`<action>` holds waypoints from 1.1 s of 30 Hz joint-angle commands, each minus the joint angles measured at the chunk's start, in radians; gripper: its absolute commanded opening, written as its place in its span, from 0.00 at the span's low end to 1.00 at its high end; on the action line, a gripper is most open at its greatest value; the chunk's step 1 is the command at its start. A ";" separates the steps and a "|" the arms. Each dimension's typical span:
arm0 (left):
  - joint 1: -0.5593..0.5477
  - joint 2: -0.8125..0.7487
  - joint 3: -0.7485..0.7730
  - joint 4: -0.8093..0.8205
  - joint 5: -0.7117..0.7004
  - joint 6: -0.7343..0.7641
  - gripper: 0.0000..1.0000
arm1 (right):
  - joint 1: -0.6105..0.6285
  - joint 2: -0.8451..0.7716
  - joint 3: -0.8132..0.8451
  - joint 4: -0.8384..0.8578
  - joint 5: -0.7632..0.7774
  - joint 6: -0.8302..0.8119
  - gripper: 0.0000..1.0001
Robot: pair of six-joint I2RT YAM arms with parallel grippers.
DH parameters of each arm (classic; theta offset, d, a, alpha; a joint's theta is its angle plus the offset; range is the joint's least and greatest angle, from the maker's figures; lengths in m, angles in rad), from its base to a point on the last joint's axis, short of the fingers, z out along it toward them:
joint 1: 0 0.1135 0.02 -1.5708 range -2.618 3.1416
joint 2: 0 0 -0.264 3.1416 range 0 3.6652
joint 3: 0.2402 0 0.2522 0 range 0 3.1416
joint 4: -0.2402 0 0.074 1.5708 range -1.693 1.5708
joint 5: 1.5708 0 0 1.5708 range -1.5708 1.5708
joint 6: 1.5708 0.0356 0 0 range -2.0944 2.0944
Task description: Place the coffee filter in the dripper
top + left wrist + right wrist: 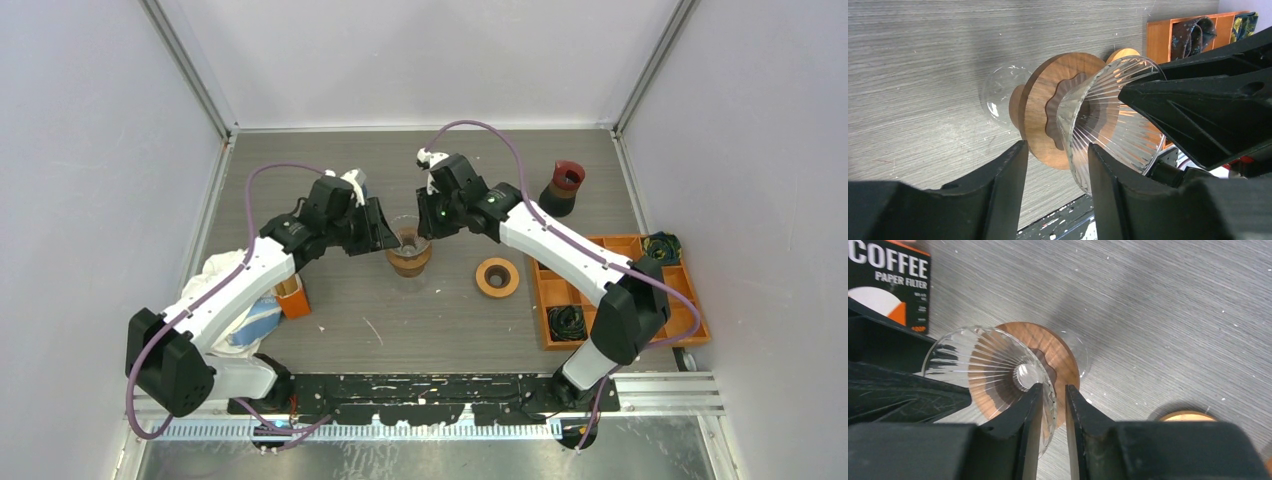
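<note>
The dripper (409, 250) is a ribbed clear glass cone in a round wooden collar (1040, 112), standing on a clear glass (998, 92) mid-table. My left gripper (390, 240) is at its left rim and is open, with the glass edge and the collar's edge between its fingers (1058, 155). On the right rim my right gripper (425, 222) is open by a narrow gap (1054, 392). The rim lies against its left finger (1030, 410). A box marked coffee paper filter (888, 280) lies beyond. The cone looks brownish inside, and I cannot tell whether a coffee filter lies in it.
A wooden ring (497, 277) lies right of the dripper. An orange compartment tray (630, 245) with dark coiled items sits at the right. A dark vessel with a red top (563, 188) stands behind it. A white bag (235, 290) and a small orange box (291, 297) are at the left.
</note>
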 commanded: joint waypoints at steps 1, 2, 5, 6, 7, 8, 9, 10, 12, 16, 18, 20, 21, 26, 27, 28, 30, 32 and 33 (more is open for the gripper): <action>-0.007 -0.010 0.053 -0.024 -0.020 0.029 0.53 | -0.002 0.007 0.070 -0.069 0.040 -0.033 0.32; -0.007 -0.010 0.060 -0.026 -0.024 0.032 0.56 | -0.003 0.005 0.080 -0.069 0.040 -0.034 0.36; -0.005 -0.055 0.077 -0.041 -0.045 0.044 0.67 | -0.005 -0.002 0.107 -0.070 0.037 -0.036 0.42; -0.003 -0.063 0.082 -0.047 -0.051 0.048 0.70 | -0.005 -0.005 0.116 -0.069 0.033 -0.036 0.44; -0.002 -0.072 0.084 -0.050 -0.058 0.052 0.73 | -0.005 -0.009 0.124 -0.069 0.029 -0.037 0.45; 0.000 -0.085 0.085 -0.053 -0.065 0.056 0.75 | -0.005 -0.014 0.130 -0.070 0.025 -0.039 0.46; 0.003 -0.096 0.087 -0.056 -0.075 0.061 0.78 | -0.006 -0.018 0.137 -0.069 0.019 -0.039 0.48; 0.005 -0.107 0.087 -0.061 -0.084 0.066 0.80 | -0.006 -0.023 0.141 -0.068 0.013 -0.042 0.49; 0.011 -0.128 0.085 -0.078 -0.109 0.077 0.83 | -0.006 -0.036 0.144 -0.065 0.008 -0.046 0.53; 0.033 -0.167 0.082 -0.135 -0.172 0.102 0.87 | -0.006 -0.082 0.109 -0.049 0.029 -0.059 0.61; 0.050 -0.187 0.080 -0.169 -0.200 0.114 0.91 | -0.008 -0.115 0.076 -0.035 0.049 -0.064 0.64; 0.072 -0.207 0.074 -0.198 -0.224 0.125 0.92 | -0.010 -0.151 0.039 -0.019 0.068 -0.067 0.67; 0.088 -0.217 0.072 -0.213 -0.235 0.130 0.92 | -0.011 -0.173 0.016 -0.006 0.077 -0.070 0.69; 0.127 -0.251 0.072 -0.304 -0.307 0.165 0.92 | -0.015 -0.295 -0.099 0.055 0.146 -0.079 0.77; 0.134 -0.254 0.074 -0.310 -0.323 0.172 0.92 | -0.016 -0.318 -0.118 0.063 0.166 -0.082 0.79; 0.141 -0.258 0.074 -0.338 -0.333 0.178 0.92 | -0.016 -0.337 -0.134 0.070 0.185 -0.086 0.79; 0.158 -0.266 0.074 -0.364 -0.348 0.187 0.92 | -0.016 -0.376 -0.169 0.088 0.218 -0.096 0.80; 0.174 -0.273 0.074 -0.391 -0.362 0.194 0.92 | -0.017 -0.417 -0.205 0.108 0.254 -0.108 0.80; 0.181 -0.276 0.074 -0.403 -0.373 0.198 0.92 | -0.016 -0.438 -0.222 0.119 0.276 -0.113 0.81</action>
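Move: The orange box of coffee filters lies about 22 cm to the left of the left hand, 6 cm nearer the base and some 11 cm lower. The glass dripper's middle is 4 cm to that hand's right, about 1 cm ahead; the blue dripper is 10 cm left and 18 cm ahead. From the right hand, the filters are some 29 cm left and 8 cm back, the glass dripper 4 cm left and 1 cm back, the loose wooden ring 15 cm right, level with it. Both grippers, already part-open astride opposite sides of the glass dripper's rim, widen further and come free of it. The left rises about 4 cm, then swings 13 cm left towards the filter box, turning counter-clockwise and rolling its left side up, sinking slightly at the end. The right climbs some 6 cm, drawing 7 cm right and slightly back as its fingers tip up about 15 degrees. ##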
